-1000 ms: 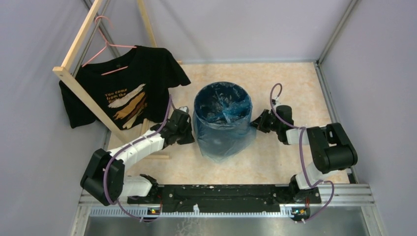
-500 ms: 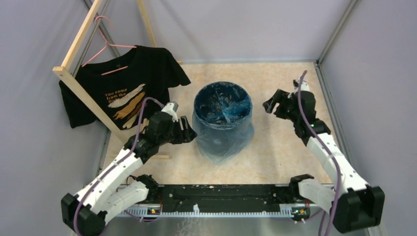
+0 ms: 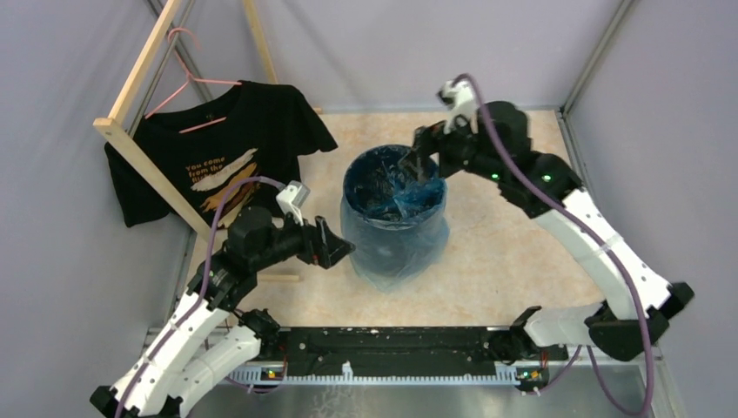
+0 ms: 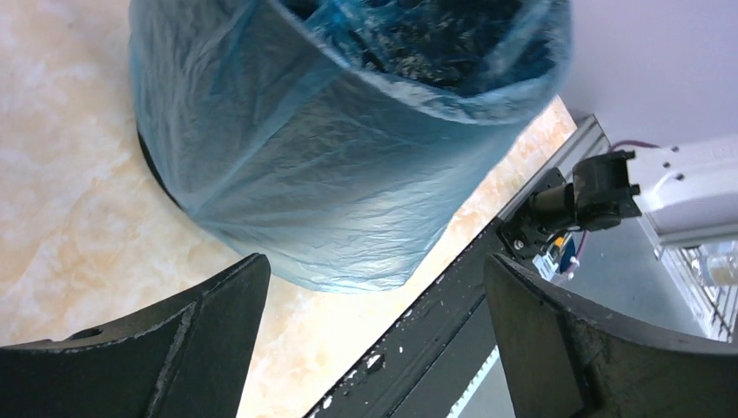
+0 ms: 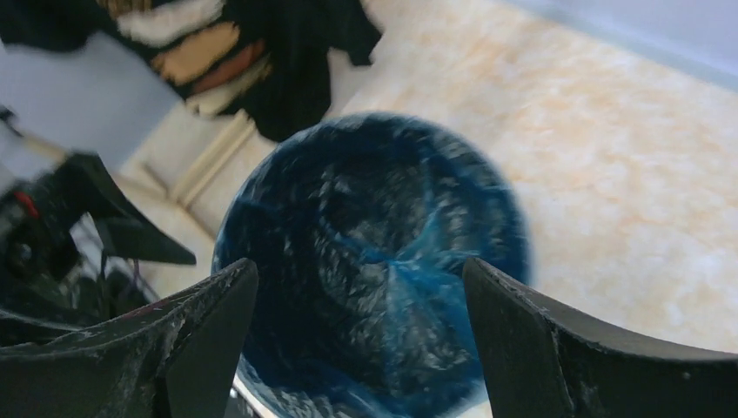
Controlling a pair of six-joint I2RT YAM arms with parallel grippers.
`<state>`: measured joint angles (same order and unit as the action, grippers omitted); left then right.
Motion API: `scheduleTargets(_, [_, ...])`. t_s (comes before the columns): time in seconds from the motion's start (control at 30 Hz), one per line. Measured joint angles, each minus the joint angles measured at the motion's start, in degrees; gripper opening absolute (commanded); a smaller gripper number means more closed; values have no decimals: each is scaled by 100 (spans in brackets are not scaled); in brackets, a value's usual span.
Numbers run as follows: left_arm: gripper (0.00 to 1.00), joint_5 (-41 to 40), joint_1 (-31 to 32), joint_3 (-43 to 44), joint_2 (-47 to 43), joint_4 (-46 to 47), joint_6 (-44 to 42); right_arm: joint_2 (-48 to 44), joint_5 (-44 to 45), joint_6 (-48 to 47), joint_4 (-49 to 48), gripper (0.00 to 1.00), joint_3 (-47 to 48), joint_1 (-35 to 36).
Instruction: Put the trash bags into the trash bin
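Note:
The light-blue trash bag [image 3: 396,235] lines the trash bin, its top folded over the rim and hanging down the outside; in the left wrist view the bag [image 4: 331,157] covers nearly all of the wall. Only the bin's dark base [image 4: 155,170] shows. My left gripper [image 3: 341,246] [image 4: 374,270] is open just left of the bin, raised beside its upper part, with nothing between its fingers. My right gripper [image 3: 426,150] [image 5: 358,266] is open above the bin's far right rim, looking down into the crinkled bag [image 5: 374,261], holding nothing.
A black T-shirt [image 3: 231,157] hangs on a pink hanger from a wooden rack [image 3: 139,157] at the back left, close behind my left arm. A black base rail [image 3: 392,341] runs along the near edge. Grey walls close in both sides and the back.
Both grippers were shut at the bag's sides and have opened and let go. The left one rose. The right arm rose and swung over the bin's far rim.

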<state>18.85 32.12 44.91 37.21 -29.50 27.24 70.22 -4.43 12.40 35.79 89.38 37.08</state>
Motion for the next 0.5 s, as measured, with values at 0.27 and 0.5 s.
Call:
scheduleTargets(0.27, [99,409,0,33,-662,422,-649,2229,682,-533,1609,86,925,1185])
scheduleTargets(0.5, [99,446,0,-125,-1360,1047,-1038,2758,802,-741,2229,87,857,1276])
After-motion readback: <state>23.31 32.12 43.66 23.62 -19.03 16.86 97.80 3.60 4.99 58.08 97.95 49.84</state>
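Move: The trash bin, already lined with the trash bag, lies below the open right hand, its middle about 6 cm left, 4 cm back and some 25 cm down. The black T-shirt hangs roughly 42 cm to that hand's left, 5 cm farther out and 20 cm lower. From the left hand, the bin's middle is about 12 cm right, 7 cm ahead and 11 cm down. The open right hand plunges about 19 cm into the bag-lined bin, drifting left; the left hand rises 8 cm. ##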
